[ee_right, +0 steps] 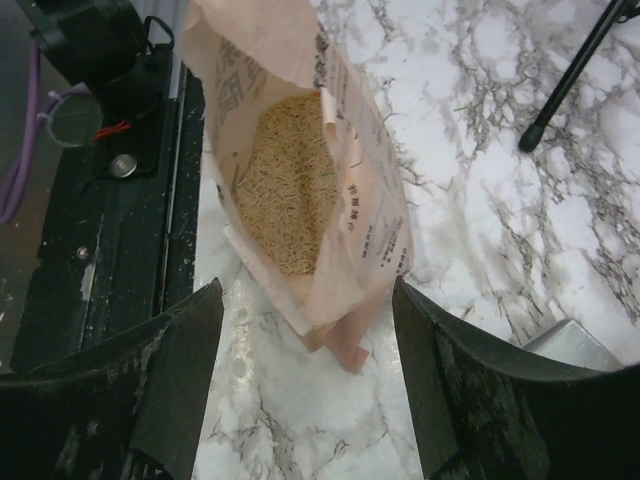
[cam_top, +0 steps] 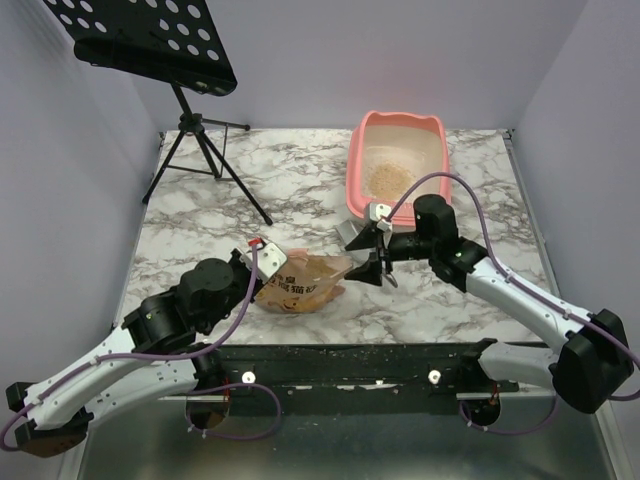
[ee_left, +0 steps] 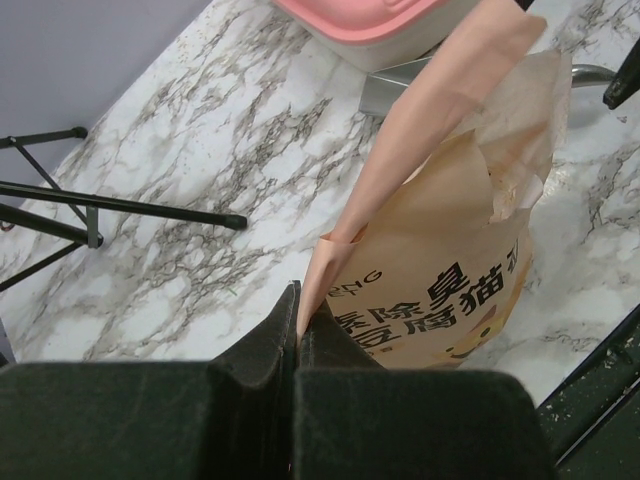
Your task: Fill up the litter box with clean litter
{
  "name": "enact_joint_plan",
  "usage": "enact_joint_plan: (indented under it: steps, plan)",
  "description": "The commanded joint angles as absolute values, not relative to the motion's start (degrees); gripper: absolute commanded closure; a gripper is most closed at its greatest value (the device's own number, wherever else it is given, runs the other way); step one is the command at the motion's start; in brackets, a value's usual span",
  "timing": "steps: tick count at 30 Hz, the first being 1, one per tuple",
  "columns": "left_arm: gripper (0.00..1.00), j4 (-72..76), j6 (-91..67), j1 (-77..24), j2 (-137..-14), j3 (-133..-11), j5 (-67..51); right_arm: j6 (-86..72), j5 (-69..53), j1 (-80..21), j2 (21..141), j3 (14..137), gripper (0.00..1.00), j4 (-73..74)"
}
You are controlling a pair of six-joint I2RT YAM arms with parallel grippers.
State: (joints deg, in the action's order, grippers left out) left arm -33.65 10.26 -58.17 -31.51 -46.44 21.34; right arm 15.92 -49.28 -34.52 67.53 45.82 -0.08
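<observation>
The pink litter box point(cam_top: 357, 170) stands at the back right, its rim also in the left wrist view point(ee_left: 370, 20), with a patch of clean litter point(cam_top: 388, 178) on its pale floor. An orange-tan printed bag point(cam_top: 300, 285) is held upright over the marble, mouth toward the right arm, with more granules point(ee_right: 285, 190) inside. My left gripper point(ee_left: 297, 310) is shut on the bag's rear edge point(ee_left: 330, 260). My right gripper point(ee_right: 308, 350) hovers open just in front of the bag's mouth point(ee_right: 340, 300), touching nothing. In the top view it point(cam_top: 372, 252) sits between bag and box.
A grey metal scoop point(cam_top: 352, 232) lies on the table by the box's near corner. A black music stand point(cam_top: 150, 40) on a tripod point(cam_top: 205, 160) occupies the back left. A black rail point(cam_top: 350, 365) runs along the near table edge. Walls close in both sides.
</observation>
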Motion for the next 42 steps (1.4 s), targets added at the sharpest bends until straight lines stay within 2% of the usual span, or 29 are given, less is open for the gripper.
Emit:
enact_joint_plan:
  steps: [1, 12, 25, 26, 28, 29, 30, 37, 42]
  plan:
    - [1.0, -27.51, 11.78, -57.83, -31.29, -51.76, 21.71, 21.18, -52.82, -35.95, 68.99, 47.46, 0.24, 5.01]
    - [1.0, -27.07, 12.22, -57.83, -31.55, -52.38, 21.53, 19.25, -54.4, -37.71, 74.18, 48.69, 0.25, -2.54]
    - [1.0, -26.1, 12.57, -57.83, -31.73, -51.59, 22.32, 14.33, -55.9, -38.67, 78.05, 47.81, 0.37, -8.78]
    - [1.0, -26.02, 12.57, -57.83, -31.82, -51.68, 22.32, 13.98, -55.55, -38.67, 78.05, 47.73, 0.41, -9.49]
    - [1.0, -25.84, 12.74, -57.83, -31.99, -51.68, 22.15, 13.71, -55.2, -38.67, 78.22, 47.81, 0.61, -9.76]
    - [1.0, -25.58, 12.66, -57.83, -32.17, -51.68, 21.8, 13.19, -54.41, -38.67, 78.31, 47.99, 0.84, -9.76]
    - [1.0, -25.32, 12.66, -57.83, -32.25, -51.59, 21.27, 13.01, -53.45, -38.67, 78.4, 48.16, 0.99, -9.58]
    - [1.0, -19.79, 14.94, -57.83, -36.99, -53.25, 12.58, 11.34, -43.08, -37.97, 72.26, 46.76, 1.0, -6.86]
    - [1.0, -21.0, 15.03, -57.83, -48.23, -62.47, 6.34, 11.25, -41.4, -33.85, 65.49, 46.76, 1.0, -1.07]
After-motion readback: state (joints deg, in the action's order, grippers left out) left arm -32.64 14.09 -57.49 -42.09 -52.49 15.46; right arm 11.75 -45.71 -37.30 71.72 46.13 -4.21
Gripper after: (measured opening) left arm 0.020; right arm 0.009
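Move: The right hand, open and facing left, has the near rim corner of the litter bag's mouth about 3 cm to its left, 1 cm back and 3 cm below. The bag's body sits some 12 cm left, 2 cm back and 9 cm lower. On the table, the scoop lies roughly 5 cm ahead, 4 cm right and 15 cm below, and the litter box about 29 cm ahead, 12 cm right. From the left hand, that rim corner is around 15 cm right, level fore-and-aft, 6 cm lower. The right fingers shut on the free rim corner of the bag's mouth and pinch it, after the hand has eased about 3 cm left, 3 cm down and slightly back onto it. Then it draws back right some 2 cm, also forward and up by nearly as much. The left hand keeps its pinch on the opposite corner, still until near the end, when it moves about 3.5 cm right, towards the right hand. ##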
